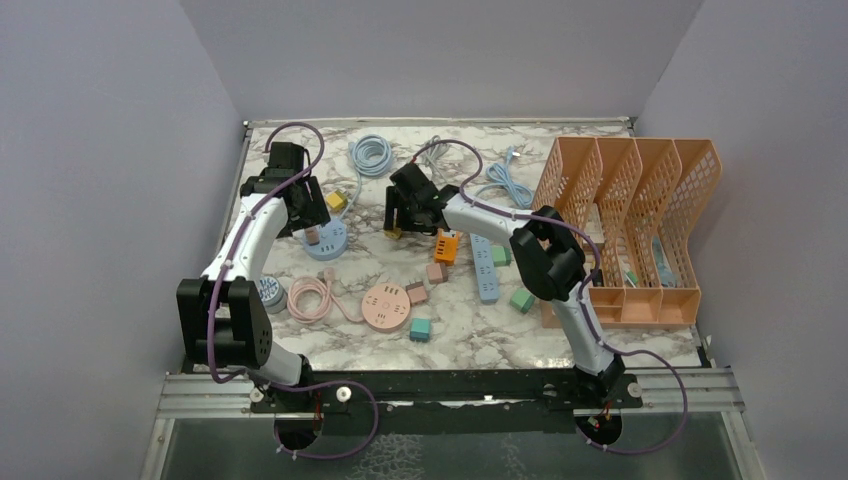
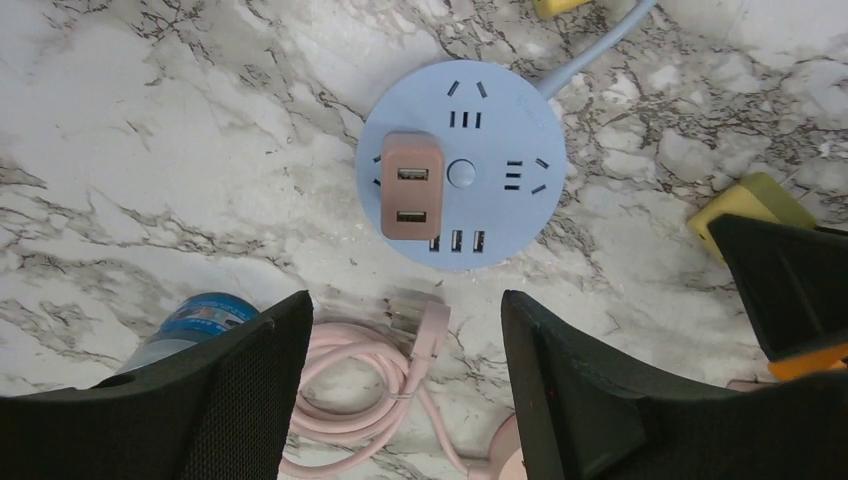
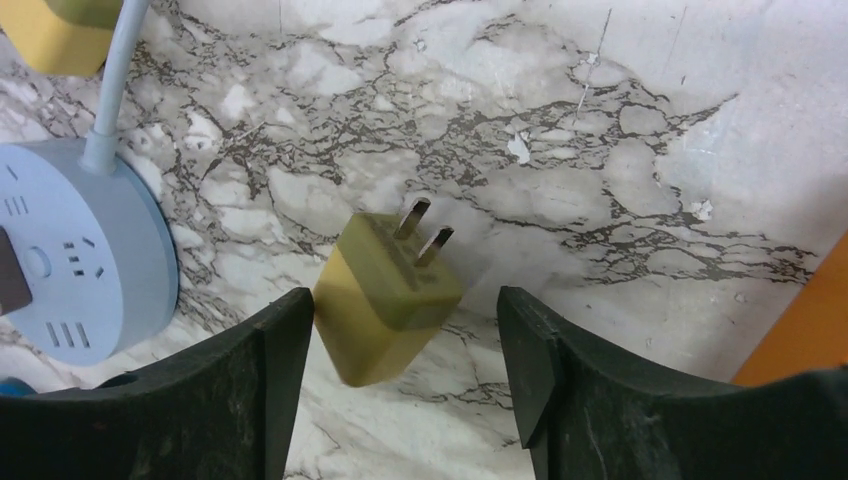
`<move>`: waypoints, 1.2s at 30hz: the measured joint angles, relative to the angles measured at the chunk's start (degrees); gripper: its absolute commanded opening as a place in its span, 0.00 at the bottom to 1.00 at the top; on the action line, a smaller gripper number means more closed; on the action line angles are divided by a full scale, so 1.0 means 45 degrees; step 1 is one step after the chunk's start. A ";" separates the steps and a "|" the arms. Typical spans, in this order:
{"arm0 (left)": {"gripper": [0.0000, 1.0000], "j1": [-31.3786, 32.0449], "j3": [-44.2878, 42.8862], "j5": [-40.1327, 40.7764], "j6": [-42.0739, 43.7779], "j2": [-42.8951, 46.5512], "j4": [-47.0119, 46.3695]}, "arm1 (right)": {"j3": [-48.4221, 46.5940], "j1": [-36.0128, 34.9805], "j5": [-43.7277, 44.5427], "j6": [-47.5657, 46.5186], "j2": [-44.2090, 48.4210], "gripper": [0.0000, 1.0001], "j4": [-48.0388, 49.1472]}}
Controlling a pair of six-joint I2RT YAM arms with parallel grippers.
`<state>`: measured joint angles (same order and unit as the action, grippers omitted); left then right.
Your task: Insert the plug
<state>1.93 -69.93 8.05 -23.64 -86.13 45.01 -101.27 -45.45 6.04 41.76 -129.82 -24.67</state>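
Note:
A round blue power strip (image 1: 328,243) (image 2: 500,120) lies at the left, with a brownish-pink USB adapter (image 2: 412,185) plugged into it. My left gripper (image 1: 310,222) (image 2: 405,310) is open and empty, hovering over the left part of the strip, by the adapter. A mustard-yellow two-prong plug (image 3: 385,295) (image 1: 393,232) sits between my right gripper's (image 1: 405,222) (image 3: 402,300) open fingers, prongs pointing away and up. It looks blurred and tilted, close against the left finger (image 3: 285,340) and apart from the right one.
A second yellow plug (image 1: 336,201) (image 3: 55,35) lies by the blue strip's cable. An orange plug (image 1: 447,245), a long blue strip (image 1: 486,268), a pink round strip (image 1: 386,305), a pink cable coil (image 1: 312,298) and small cube adapters lie about. An orange file rack (image 1: 640,230) stands at the right.

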 measured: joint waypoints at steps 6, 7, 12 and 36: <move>0.72 0.0000 -0.0185 -0.0699 -0.0053 0.0631 0.0073 | -0.0869 -0.0117 0.0505 0.0675 -0.0525 0.63 -0.0627; 0.72 0.0000 -0.0185 -0.0894 -0.0092 0.0714 0.0068 | -0.0884 -0.0121 0.0525 0.0729 -0.0525 0.62 -0.0675; 0.72 0.0000 0.0117 -0.1739 -0.0291 0.1083 -0.0151 | -0.0923 -0.0136 0.0607 0.0957 -0.0534 0.54 -0.0850; 0.72 0.1365 0.5387 -0.4750 -0.2555 0.3463 -0.5547 | 0.0899 0.0913 -0.3167 0.4221 0.1447 0.43 0.0073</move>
<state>8.08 -45.69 -13.32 -35.14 -70.54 20.05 -97.23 -41.34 -8.21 60.75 -123.31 -24.34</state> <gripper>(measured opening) 0.717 0.456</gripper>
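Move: The yellow plug sits between the right hand's open fingers, about 1 cm ahead of and 1 cm below the hand point. From that hand the blue round strip is some 13 cm left and 1 cm back, a second yellow plug 11 cm left and 7 cm ahead, and the orange strip 11 cm right, about level. From the left hand the yellow plug lies roughly 17 cm right, level fore and aft and 11 cm lower. The right hand settles about half a centimetre forward over the yellow plug with a slight clockwise turn, closes its fingers to pinch its sides, then lifts it some 5 cm while easing about 1.5 cm back and tilting so the fingertips swing left and back. Meanwhile the open, empty left hand leaves the pink plug on the blue round strip, going about 10 cm right and 3 cm back towards the yellow plug, first rising 2.5 cm and then sinking slightly below its starting height, as it rolls some 25 degrees to point its fingers rightward. ##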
